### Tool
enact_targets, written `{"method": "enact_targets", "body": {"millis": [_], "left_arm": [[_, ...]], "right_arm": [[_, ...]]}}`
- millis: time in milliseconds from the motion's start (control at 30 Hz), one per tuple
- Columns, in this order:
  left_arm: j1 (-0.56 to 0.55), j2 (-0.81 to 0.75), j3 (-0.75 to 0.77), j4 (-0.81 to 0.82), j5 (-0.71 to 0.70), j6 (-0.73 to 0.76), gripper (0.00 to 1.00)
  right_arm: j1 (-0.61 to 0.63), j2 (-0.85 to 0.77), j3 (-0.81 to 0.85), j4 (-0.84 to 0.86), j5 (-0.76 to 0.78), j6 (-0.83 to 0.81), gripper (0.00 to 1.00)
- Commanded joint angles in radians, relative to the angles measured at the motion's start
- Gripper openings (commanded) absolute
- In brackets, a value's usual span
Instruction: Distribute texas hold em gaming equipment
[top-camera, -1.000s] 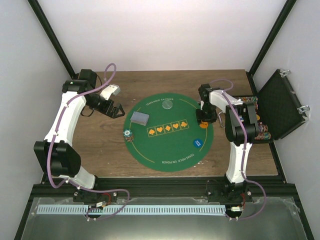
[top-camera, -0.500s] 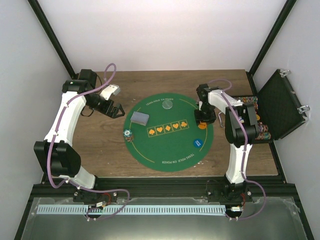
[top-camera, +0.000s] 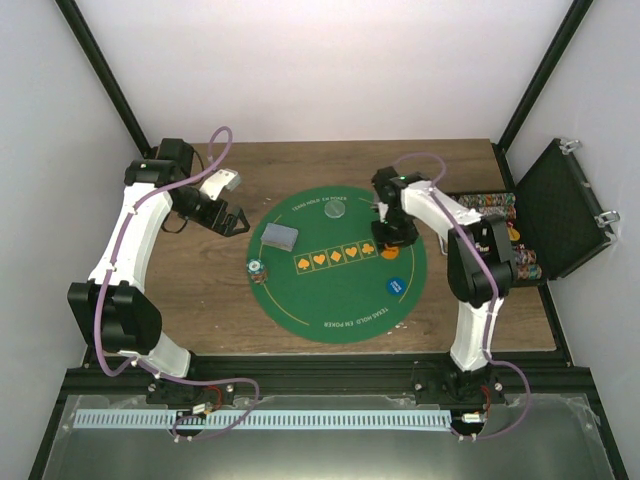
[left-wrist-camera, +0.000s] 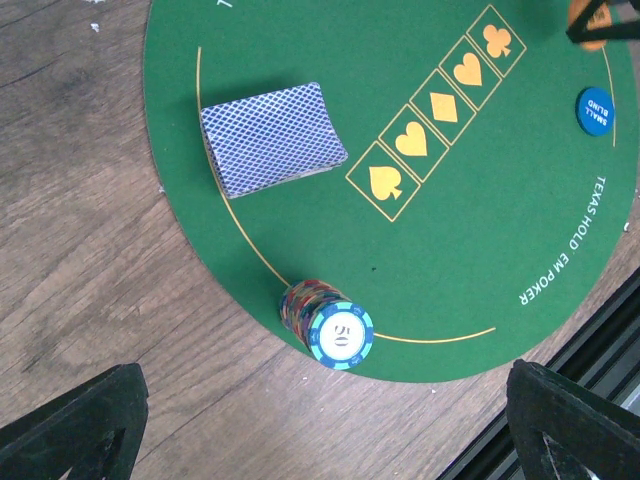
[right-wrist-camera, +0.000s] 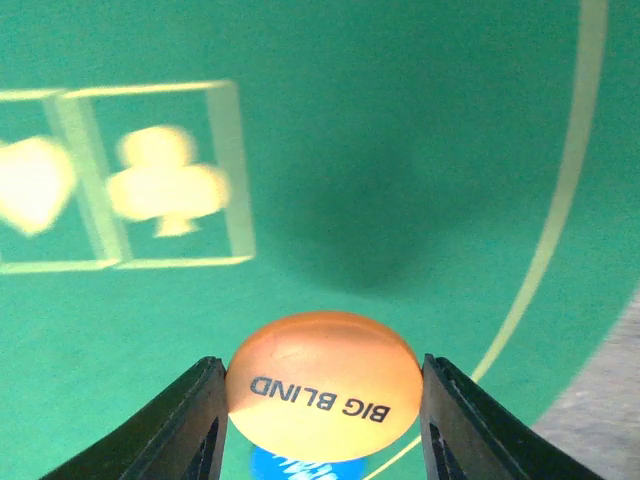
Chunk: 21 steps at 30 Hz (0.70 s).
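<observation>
My right gripper (top-camera: 391, 246) is shut on the orange "BIG BLIND" disc (right-wrist-camera: 322, 385) and holds it above the green mat's right side, near the club mark (right-wrist-camera: 165, 187). The blue "SMALL BLIND" disc (top-camera: 395, 285) lies on the mat nearer the arms; it also shows in the left wrist view (left-wrist-camera: 594, 109). A clear-grey disc (top-camera: 337, 211) lies at the mat's far side. The blue-backed card deck (left-wrist-camera: 272, 138) lies on the mat's left part. A stack of poker chips (left-wrist-camera: 328, 322) stands at the mat's left edge. My left gripper (top-camera: 238, 222) is open and empty, left of the mat.
The round green mat (top-camera: 340, 300) covers the middle of the wooden table. An open black case (top-camera: 565, 205) with rows of chips (top-camera: 525, 262) stands at the right edge. A black frame rail runs along the near edge.
My right gripper has moved left over the mat with the orange disc in it. The left arm has not moved.
</observation>
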Motion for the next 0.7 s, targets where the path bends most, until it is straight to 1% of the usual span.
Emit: {"method": "enact_targets", "body": {"millis": [0, 100, 200, 300, 400, 567, 667], "left_arm": [[0.005, -0.008, 0.004, 0.004, 0.003, 0.003, 0.99], [0.005, -0.010, -0.003, 0.012, 0.006, 0.000, 0.99], [0.005, -0.019, -0.015, 0.025, 0.001, -0.004, 0.99], [0.005, -0.032, -0.028, 0.035, -0.009, -0.009, 0.99], [0.005, -0.045, -0.033, 0.040, -0.014, -0.014, 0.99], [0.007, -0.065, -0.041, 0.045, -0.013, -0.015, 0.99], [0.007, -0.070, -0.045, 0.045, -0.014, -0.015, 0.99]], "right_arm": [[0.176, -0.109, 0.008, -0.044, -0.049, -0.033, 0.33], [0.290, -0.143, -0.026, -0.042, -0.111, -0.015, 0.32], [0.416, -0.153, -0.063, 0.005, -0.177, 0.015, 0.31], [0.543, -0.134, -0.075, 0.070, -0.235, 0.028, 0.29], [0.652, -0.095, -0.057, 0.106, -0.251, 0.021, 0.29], [0.740, 0.000, -0.022, 0.104, -0.216, 0.018, 0.29], [0.757, 0.046, -0.005, 0.099, -0.159, 0.012, 0.29]]}}
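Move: The orange Big Blind button is already pinched in the right fingers; the bare spot it is bound for, on the mat's near rim at the left end of the near lettering, is about 21 cm back, 23 cm left and 4 cm below. The chip stack stands some 36 cm left and 6 cm back, the card deck 30 cm left and 4 cm ahead. From the left hand, that spot is roughly 19 cm back, 15 cm right and 21 cm down. The Big Blind button, kept pinched between the right fingertips, is swept fast and diagonally left and back over the mat, some 30 cm in all, towards the bare near rim. The right hand rises about 4 cm on the way, then sinks again and slows, while the wrist turns some 40 degrees counter-clockwise. ##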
